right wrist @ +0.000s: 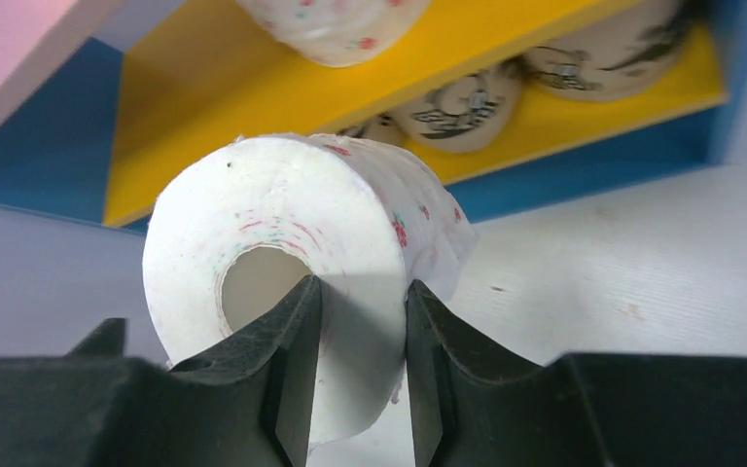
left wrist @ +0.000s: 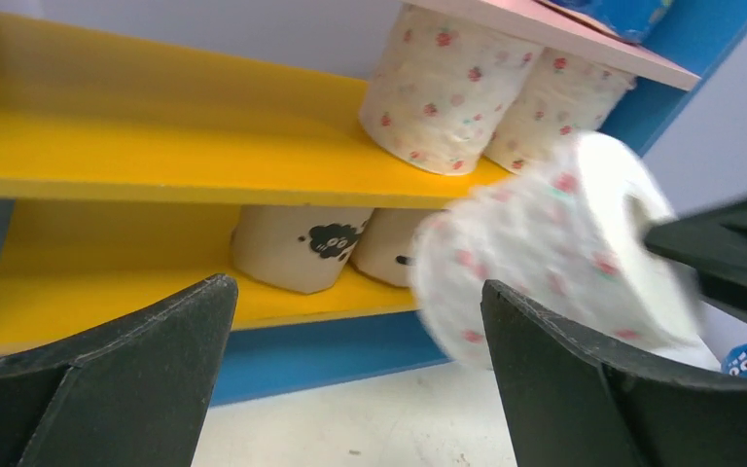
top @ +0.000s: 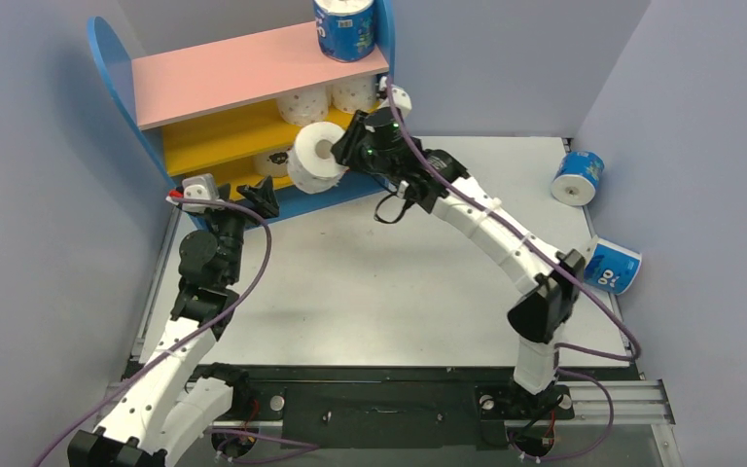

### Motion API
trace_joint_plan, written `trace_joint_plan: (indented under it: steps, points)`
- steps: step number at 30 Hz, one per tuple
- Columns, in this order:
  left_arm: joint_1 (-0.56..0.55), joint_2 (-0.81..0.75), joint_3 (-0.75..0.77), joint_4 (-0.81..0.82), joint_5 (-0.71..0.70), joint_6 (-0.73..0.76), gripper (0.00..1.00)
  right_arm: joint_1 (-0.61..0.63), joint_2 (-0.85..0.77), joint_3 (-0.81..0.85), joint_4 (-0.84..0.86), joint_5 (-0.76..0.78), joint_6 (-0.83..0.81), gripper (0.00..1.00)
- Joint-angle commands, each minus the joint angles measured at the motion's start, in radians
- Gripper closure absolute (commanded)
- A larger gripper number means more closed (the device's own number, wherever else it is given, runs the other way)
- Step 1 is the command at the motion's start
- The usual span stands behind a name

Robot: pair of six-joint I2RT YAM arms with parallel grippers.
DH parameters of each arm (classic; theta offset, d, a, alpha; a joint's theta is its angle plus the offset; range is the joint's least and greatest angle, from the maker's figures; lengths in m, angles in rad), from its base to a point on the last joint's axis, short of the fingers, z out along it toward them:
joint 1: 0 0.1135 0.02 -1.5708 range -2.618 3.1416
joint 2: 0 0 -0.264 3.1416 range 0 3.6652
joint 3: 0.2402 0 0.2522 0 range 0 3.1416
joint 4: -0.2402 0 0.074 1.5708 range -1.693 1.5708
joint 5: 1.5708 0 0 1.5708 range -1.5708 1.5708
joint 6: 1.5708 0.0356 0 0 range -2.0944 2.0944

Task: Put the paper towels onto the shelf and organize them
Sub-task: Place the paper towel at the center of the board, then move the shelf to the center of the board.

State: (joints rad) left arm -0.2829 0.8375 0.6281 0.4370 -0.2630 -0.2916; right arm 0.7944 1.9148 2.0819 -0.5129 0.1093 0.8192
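The shelf (top: 204, 73) stands at the back left. One blue-and-white roll (top: 345, 27) is on its pink top, two white dotted rolls (top: 303, 103) (left wrist: 438, 88) on the upper yellow board, and tan rolls (left wrist: 302, 243) on the lower one. My right gripper (top: 336, 156) (right wrist: 362, 287) is shut on a third dotted roll (top: 316, 156) (right wrist: 282, 224), one finger in the core and one outside, just in front of the shelf. My left gripper (top: 258, 195) (left wrist: 357, 287) is open and holds nothing, raised in front of the shelf. Two blue rolls (top: 578, 176) (top: 611, 266) lie at the right.
Grey walls (top: 700, 146) close the table on the left, back and right. The right arm (top: 491, 219) stretches diagonally across the white tabletop (top: 370, 292). A black rail (top: 379, 404) with the arm bases runs along the near edge.
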Motion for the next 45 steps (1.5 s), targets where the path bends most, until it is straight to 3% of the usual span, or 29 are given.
trace_joint_plan:
  steps: [1, 8, 13, 19, 24, 26, 31, 34, 38, 45]
  points:
    - [-0.003, -0.096, 0.067, -0.242, -0.176, -0.093, 0.04, -0.036, -0.242, -0.199, 0.016, 0.099, -0.117, 1.0]
    - [-0.002, -0.211, 0.146, -0.602, -0.372, -0.185, 0.04, -0.048, -0.437, -0.591, 0.015, 0.139, -0.255, 1.0]
    - [-0.002, -0.233, 0.208, -0.731, -0.389, -0.207, 0.04, -0.043, -0.452, -0.83, 0.11, 0.088, -0.267, 1.0]
    - [0.005, -0.136, 0.388, -0.906, -0.394, -0.226, 0.04, -0.025, -0.389, -0.901, 0.133, 0.057, -0.271, 1.0]
    - [0.017, -0.12, 0.447, -0.928, -0.419, -0.223, 0.04, -0.027, -0.37, -0.924, 0.133, 0.054, -0.266, 1.0]
    - [0.023, -0.114, 0.459, -0.927, -0.436, -0.211, 0.04, -0.033, -0.367, -0.929, 0.132, 0.053, -0.263, 0.95]
    - [0.055, -0.051, 0.553, -0.957, -0.427, -0.194, 0.04, -0.035, -0.389, -0.928, 0.131, 0.065, -0.261, 0.6]
    - [0.069, 0.009, 0.611, -0.973, -0.404, -0.21, 0.04, -0.036, -0.398, -0.908, 0.125, 0.073, -0.263, 0.45]
    - [0.089, 0.061, 0.684, -0.984, -0.364, -0.226, 0.04, -0.039, -0.424, -0.881, 0.108, 0.082, -0.268, 0.36]
    - [0.171, 0.119, 0.805, -0.98, -0.342, -0.183, 0.04, -0.099, -0.572, -0.862, 0.193, 0.129, -0.257, 0.33]
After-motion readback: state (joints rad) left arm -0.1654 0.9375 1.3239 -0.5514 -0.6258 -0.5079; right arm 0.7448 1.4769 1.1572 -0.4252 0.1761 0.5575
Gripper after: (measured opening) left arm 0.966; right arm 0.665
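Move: The right hand holds the white dotted paper towel in front of the shelf; its place at the board's centre is some 10 cm back, 11 cm right and 26 cm below. From that hand, the brown roll on the lower shelf lies about 11 cm ahead, 7 cm left, 18 cm down; the dotted roll above it is 14 cm ahead, 9 cm left, 5 cm down. That place lies from the empty left hand roughly 32 cm right, 4 cm back, 25 cm down. Right hand lowers the paper towel some 22 cm, also right and back, opens, rises; left hand withdraws leftward. ##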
